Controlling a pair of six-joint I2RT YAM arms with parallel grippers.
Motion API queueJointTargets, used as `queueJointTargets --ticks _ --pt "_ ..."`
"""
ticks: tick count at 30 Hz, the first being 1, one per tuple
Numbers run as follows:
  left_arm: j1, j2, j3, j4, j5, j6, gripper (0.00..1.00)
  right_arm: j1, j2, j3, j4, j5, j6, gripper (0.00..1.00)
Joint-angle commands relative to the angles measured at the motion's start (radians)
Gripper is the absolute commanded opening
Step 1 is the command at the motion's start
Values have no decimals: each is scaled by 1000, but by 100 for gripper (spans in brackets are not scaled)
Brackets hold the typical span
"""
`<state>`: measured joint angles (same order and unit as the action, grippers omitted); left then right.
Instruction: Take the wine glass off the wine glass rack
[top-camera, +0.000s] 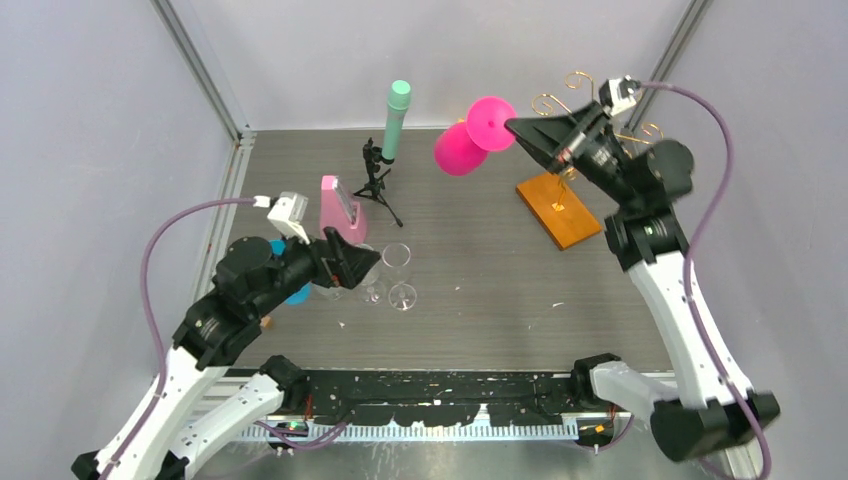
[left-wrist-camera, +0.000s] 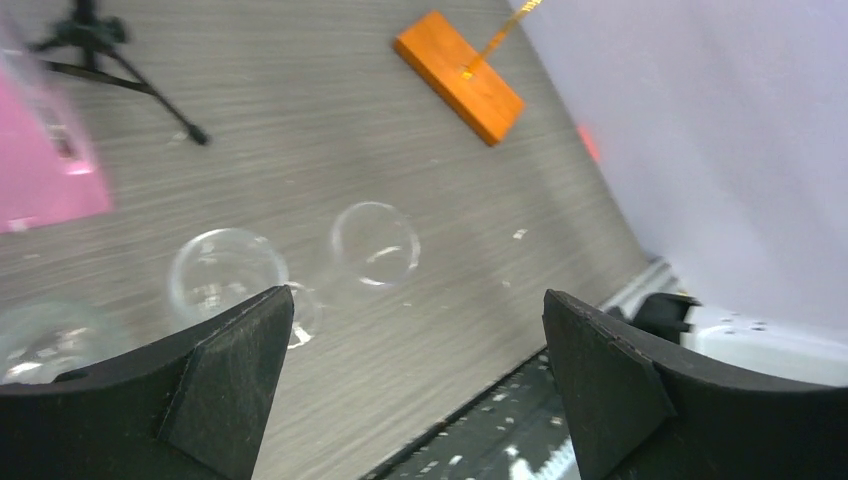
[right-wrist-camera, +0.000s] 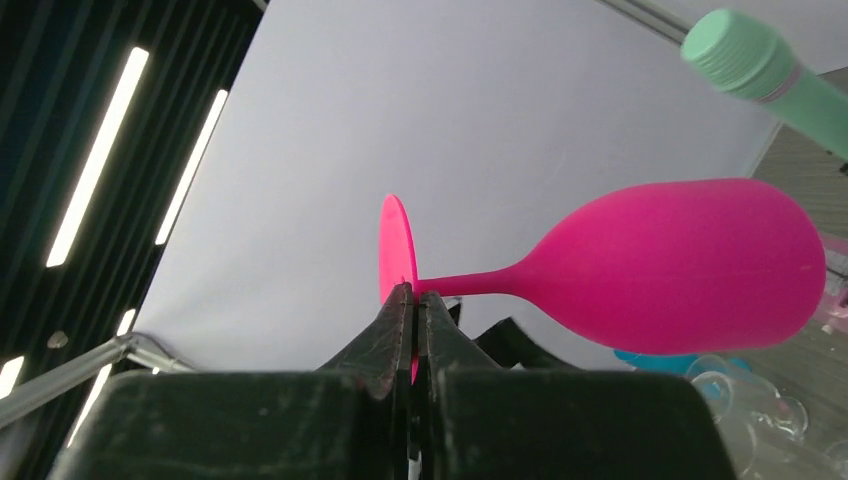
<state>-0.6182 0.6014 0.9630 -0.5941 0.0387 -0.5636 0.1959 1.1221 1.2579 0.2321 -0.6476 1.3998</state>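
The pink wine glass hangs in the air, lying sideways to the left of the wine glass rack and clear of it. My right gripper is shut on the edge of its round foot. In the right wrist view the black jaws pinch the foot disc, with stem and bowl sticking out to the right. The wine glass rack has gold scroll arms and an orange wooden base; it stands at the back right, partly behind my right arm. My left gripper is open, high over the table at the left.
Clear wine glasses stand on the table next to my left gripper, also seen as clear glass rims below it. A black mini tripod holds a green microphone. A pink box stands left of it. The rack's base shows in the left wrist view.
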Motion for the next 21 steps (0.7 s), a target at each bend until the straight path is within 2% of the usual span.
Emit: queueJointTargets --ticks 1,9,13,18,21 --pt "-3 75 -16 223 203 -143 98 30 -172 -95 -35 40 70 0" --pt "-3 200 -58 651 424 -399 99 103 -361 -343 133 95 259 0" --pt "-2 250 -63 719 434 -473 99 124 -410 -386 197 109 309 0" --pt "-2 273 -58 721 399 -543 99 125 -417 -366 137 89 291 0" --pt "-3 304 -58 778 438 -610 99 125 -404 -364 197 76 332 0"
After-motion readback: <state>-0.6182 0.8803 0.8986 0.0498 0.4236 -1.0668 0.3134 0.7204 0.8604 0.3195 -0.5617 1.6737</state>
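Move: The pink wine glass, bowl slanting down, lies about 22 cm right of the left hand, 8 ahead and 12 higher. A clear glass stands 7 cm right of that hand, level, 22 below; another stands right under it. From the right hand, the left gripper waits about 27 cm left, 10 back and 19 lower; the rack is about 15 cm right, 7 ahead and 28 below. Open left hand travels 10 cm right, rising, towards the pink glass; right hand draws it back 10 cm. ##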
